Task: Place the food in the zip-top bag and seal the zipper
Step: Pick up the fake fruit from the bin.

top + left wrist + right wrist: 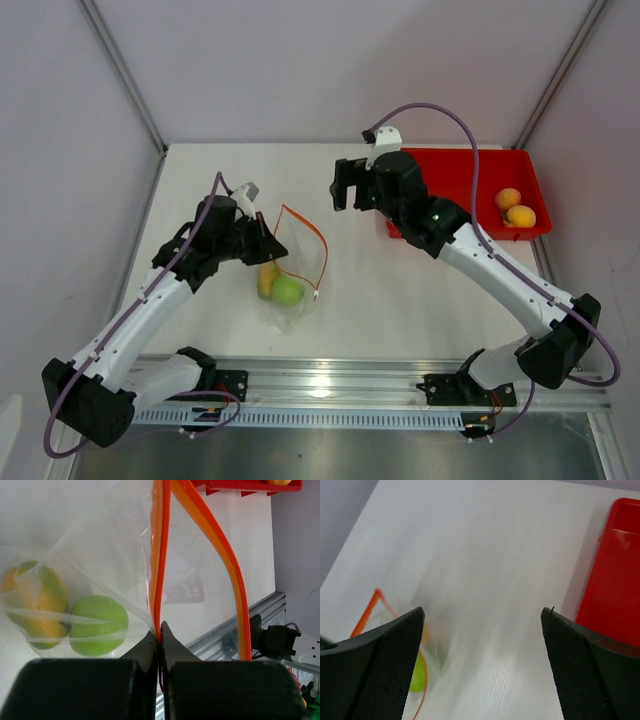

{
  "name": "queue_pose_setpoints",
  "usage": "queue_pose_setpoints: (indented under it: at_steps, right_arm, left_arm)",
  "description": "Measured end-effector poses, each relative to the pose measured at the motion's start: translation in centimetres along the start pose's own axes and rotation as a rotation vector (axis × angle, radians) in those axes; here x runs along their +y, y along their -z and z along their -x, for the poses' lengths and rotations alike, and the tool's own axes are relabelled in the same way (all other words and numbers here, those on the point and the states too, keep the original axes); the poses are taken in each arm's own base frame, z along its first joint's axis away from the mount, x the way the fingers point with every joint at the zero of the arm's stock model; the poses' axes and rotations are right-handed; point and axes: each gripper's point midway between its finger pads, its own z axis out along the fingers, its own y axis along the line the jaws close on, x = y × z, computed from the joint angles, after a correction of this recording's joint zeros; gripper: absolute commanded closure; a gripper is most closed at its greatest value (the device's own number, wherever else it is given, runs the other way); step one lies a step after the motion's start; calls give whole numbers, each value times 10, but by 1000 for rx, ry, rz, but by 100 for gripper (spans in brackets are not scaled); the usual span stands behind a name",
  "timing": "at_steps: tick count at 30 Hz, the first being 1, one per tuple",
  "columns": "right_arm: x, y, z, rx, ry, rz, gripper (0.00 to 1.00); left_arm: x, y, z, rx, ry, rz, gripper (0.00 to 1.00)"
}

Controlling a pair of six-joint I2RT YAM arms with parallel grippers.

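The clear zip-top bag (297, 268) lies left of centre with its mouth held open. Inside it are a green apple (288, 291) and a yellow-green mango (267, 278). My left gripper (262, 228) is shut on one side of the orange zipper (159, 555) and lifts that edge. The strip's other side (220, 550) arcs away to the right. Two orange peach-like fruits (508, 198) (520, 216) sit in the red tray. My right gripper (345, 185) hangs open and empty above the table between bag and tray. Its wrist view catches the apple (418, 677) at lower left.
The red tray (455, 165) stands at the back right, partly under my right arm. A metal rail (380, 385) runs along the near edge. Grey walls close in the table on the left, back and right.
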Motion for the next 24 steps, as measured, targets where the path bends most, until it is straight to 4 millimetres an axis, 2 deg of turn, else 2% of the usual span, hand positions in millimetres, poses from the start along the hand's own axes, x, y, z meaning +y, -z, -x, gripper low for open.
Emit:
queue_pose_setpoints:
  at_steps: [2,5,12,16,19,21,24]
  right_arm:
    - [-21,-8,5,-9,-33,-76,1]
    - [-66,-19,15,-28,-102,-205,1]
    - [-223,-29,28,-63,-311,-626,1]
    - [-301,-27,13,-53,-421,-828,1]
    - [-342,-24,2,-38,-484,-941,1]
    - [-361,-23,-3,-37,-516,-1001,0]
    - [-379,-21,-6,-38,-552,-1074,0]
  left_arm:
    - [2,0,-1,-3,0,4,100]
    - [6,-1,-3,-4,0,18,100]
    - [14,1,0,-45,-6,67,100]
    - [18,-2,1,-48,1,91,100]
    - [24,-9,-1,-34,5,124,100]
    - [26,-14,-2,-22,10,140,100]
    - [21,-19,1,-18,1,152,100]
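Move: Over in the red bin, the peach lies about 48 cm to the right hand's right, 20 cm ahead and some 28 cm below. The yellow fruit sits 3 cm farther right and 5 cm nearer the base; the bin's middle is about 33 cm right and 23 cm ahead of the hand. The bag mouth is roughly 17 cm left and 9 cm back. From the left hand the peach is about 69 cm right, 30 cm ahead. Swinging away from the bag, the empty right hand sweeps fast some 33 cm right and 17 cm forward, sinking about 9 cm, mostly late on, to come in above the red bin towards the peach. Its wrist turns about 70 degrees clockwise and tips farther down, fingers staying wide open. The left hand keeps the bag's rim pinched, easing down about 2 cm and slightly forward. ##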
